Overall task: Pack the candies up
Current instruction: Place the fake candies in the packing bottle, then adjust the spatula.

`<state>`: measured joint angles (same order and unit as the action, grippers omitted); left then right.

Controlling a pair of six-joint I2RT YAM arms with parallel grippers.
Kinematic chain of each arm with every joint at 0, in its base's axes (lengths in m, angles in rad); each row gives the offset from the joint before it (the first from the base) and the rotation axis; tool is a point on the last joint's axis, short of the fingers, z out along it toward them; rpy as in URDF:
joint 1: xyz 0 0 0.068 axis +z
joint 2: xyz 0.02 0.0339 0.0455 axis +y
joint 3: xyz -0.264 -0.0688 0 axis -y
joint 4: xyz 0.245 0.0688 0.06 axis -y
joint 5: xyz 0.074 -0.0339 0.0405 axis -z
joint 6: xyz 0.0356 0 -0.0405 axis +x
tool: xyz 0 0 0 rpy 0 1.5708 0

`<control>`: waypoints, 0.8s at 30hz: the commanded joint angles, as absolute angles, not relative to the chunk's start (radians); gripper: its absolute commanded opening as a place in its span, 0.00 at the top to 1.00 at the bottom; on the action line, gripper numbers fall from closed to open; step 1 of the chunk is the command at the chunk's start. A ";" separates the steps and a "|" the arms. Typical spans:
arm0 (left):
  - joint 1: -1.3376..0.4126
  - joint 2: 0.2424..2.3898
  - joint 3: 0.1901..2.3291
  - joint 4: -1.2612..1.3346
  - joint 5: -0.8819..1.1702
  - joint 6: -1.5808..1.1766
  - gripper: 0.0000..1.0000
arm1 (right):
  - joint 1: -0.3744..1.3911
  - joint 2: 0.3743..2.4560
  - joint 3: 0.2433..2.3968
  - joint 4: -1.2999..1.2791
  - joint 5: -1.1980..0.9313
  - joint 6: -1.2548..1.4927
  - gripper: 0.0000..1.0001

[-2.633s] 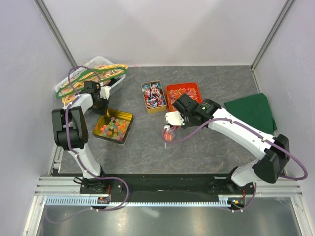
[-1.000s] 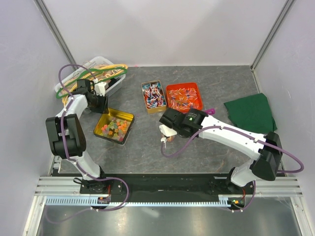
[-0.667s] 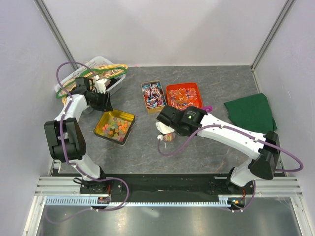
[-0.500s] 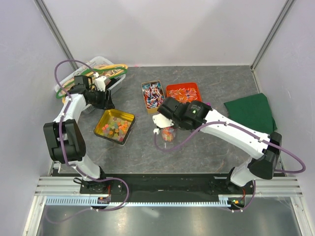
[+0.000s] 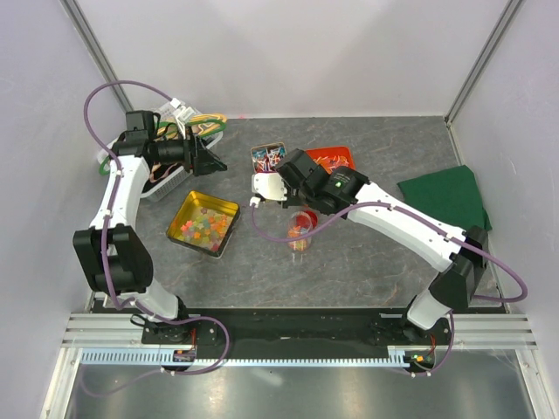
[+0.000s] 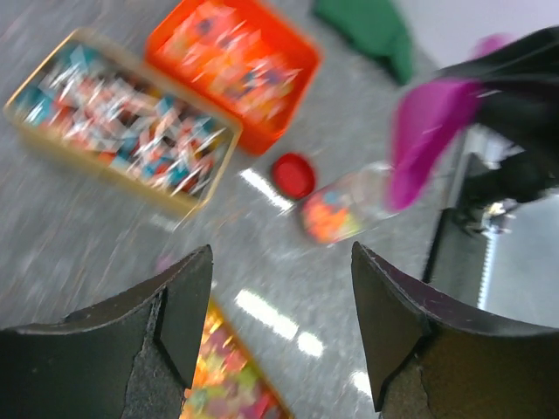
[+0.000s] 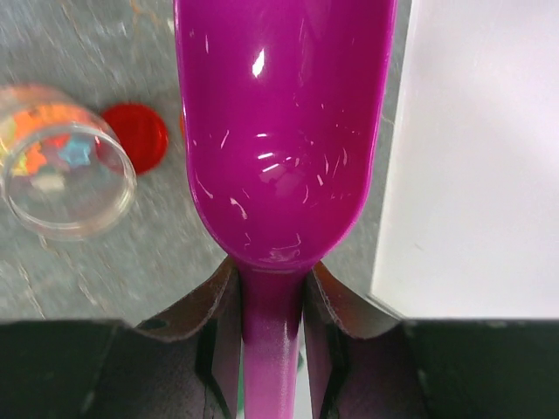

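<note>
Colourful star-shaped candies [image 5: 201,225] fill a gold tin left of centre. Twist-wrapped candies [image 6: 113,131] lie in a second gold tin, and more fill the orange tray [image 5: 336,158]. A clear jar [image 5: 302,225] holding some candies stands mid-table, with its red lid [image 7: 135,136] beside it. My right gripper [image 7: 272,301] is shut on the handle of the purple scoop [image 7: 279,131], held above the table behind the jar; the bowl looks empty. Raised over the table behind the star-candy tin, my left gripper [image 6: 281,262] is open and holds nothing.
A clear plastic bin [image 5: 166,122] with coloured hoops sits at the back left, close to the left arm. A green cloth [image 5: 445,197] lies at the right. My right arm covers part of the wrapped-candy tin [image 5: 265,155] in the top view.
The left arm swung up and right, away from the bin, and its jaws spread wider. The right arm lifted the scoop off the jar and moved back-left, uncovering the jar.
</note>
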<state>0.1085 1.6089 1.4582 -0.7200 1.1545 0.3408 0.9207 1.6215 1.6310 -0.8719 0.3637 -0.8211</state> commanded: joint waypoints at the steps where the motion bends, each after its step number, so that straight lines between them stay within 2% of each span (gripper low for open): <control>1: 0.069 1.594 1.538 -0.742 1.351 0.285 0.28 | 0.920 1.623 1.595 -0.715 0.302 -0.741 1.00; 13: -0.051 1.632 1.540 -0.747 1.358 0.267 0.29 | 0.917 1.617 1.592 -0.598 0.206 -0.669 1.00; 17: -0.067 1.641 1.528 -0.747 1.353 0.270 0.35 | 0.917 1.620 1.597 -0.581 0.198 -0.653 1.00; 20: -0.083 1.643 1.520 -0.747 1.341 0.273 0.46 | 0.919 1.620 1.601 -0.571 0.201 -0.644 1.00; 21: -0.087 1.644 1.519 -0.747 1.339 0.275 0.55 | 0.917 1.620 1.608 -0.569 0.199 -0.640 1.00; 23: -0.094 1.651 1.516 -0.747 1.333 0.273 0.62 | 0.917 1.621 1.615 -0.566 0.193 -0.634 1.00; 24: -0.100 1.651 1.516 -0.747 1.332 0.276 0.71 | 0.917 1.618 1.624 -0.565 0.190 -0.627 1.00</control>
<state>-0.0807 1.6421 1.5181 -0.7349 1.3170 0.2840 0.9195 1.6299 1.5936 -0.6231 0.2138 -0.6682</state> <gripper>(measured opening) 0.397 0.356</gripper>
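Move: The magenta scoop's empty blade lies about 17 cm to the right of the open left gripper and 5 cm nearer the base, about level with it. Below the left hand, some 22 cm down, the lollipop box sits 15 cm to its right and straight across, and the gummy tray 13 cm back and 2 cm left. The right hand has the scoop by its handle; the left gripper waits about 23 cm to the right hand's left and 5 cm farther out, level with it, and the candy bottle stands 10 cm back, 3 cm left and 21 cm below the right hand. Bring the left gripper about 8 cm right and 4 cm back to the scoop's blade, rising some 4 cm early and then easing down a little, yawing about 15 degrees clockwise; near the end start closing the fingers around the blade's tip. Meanwhile keep the right grip on the handle and carry the scoop about 5 cm left to meet it, rolling so the blade end rises some 20 degrees. ##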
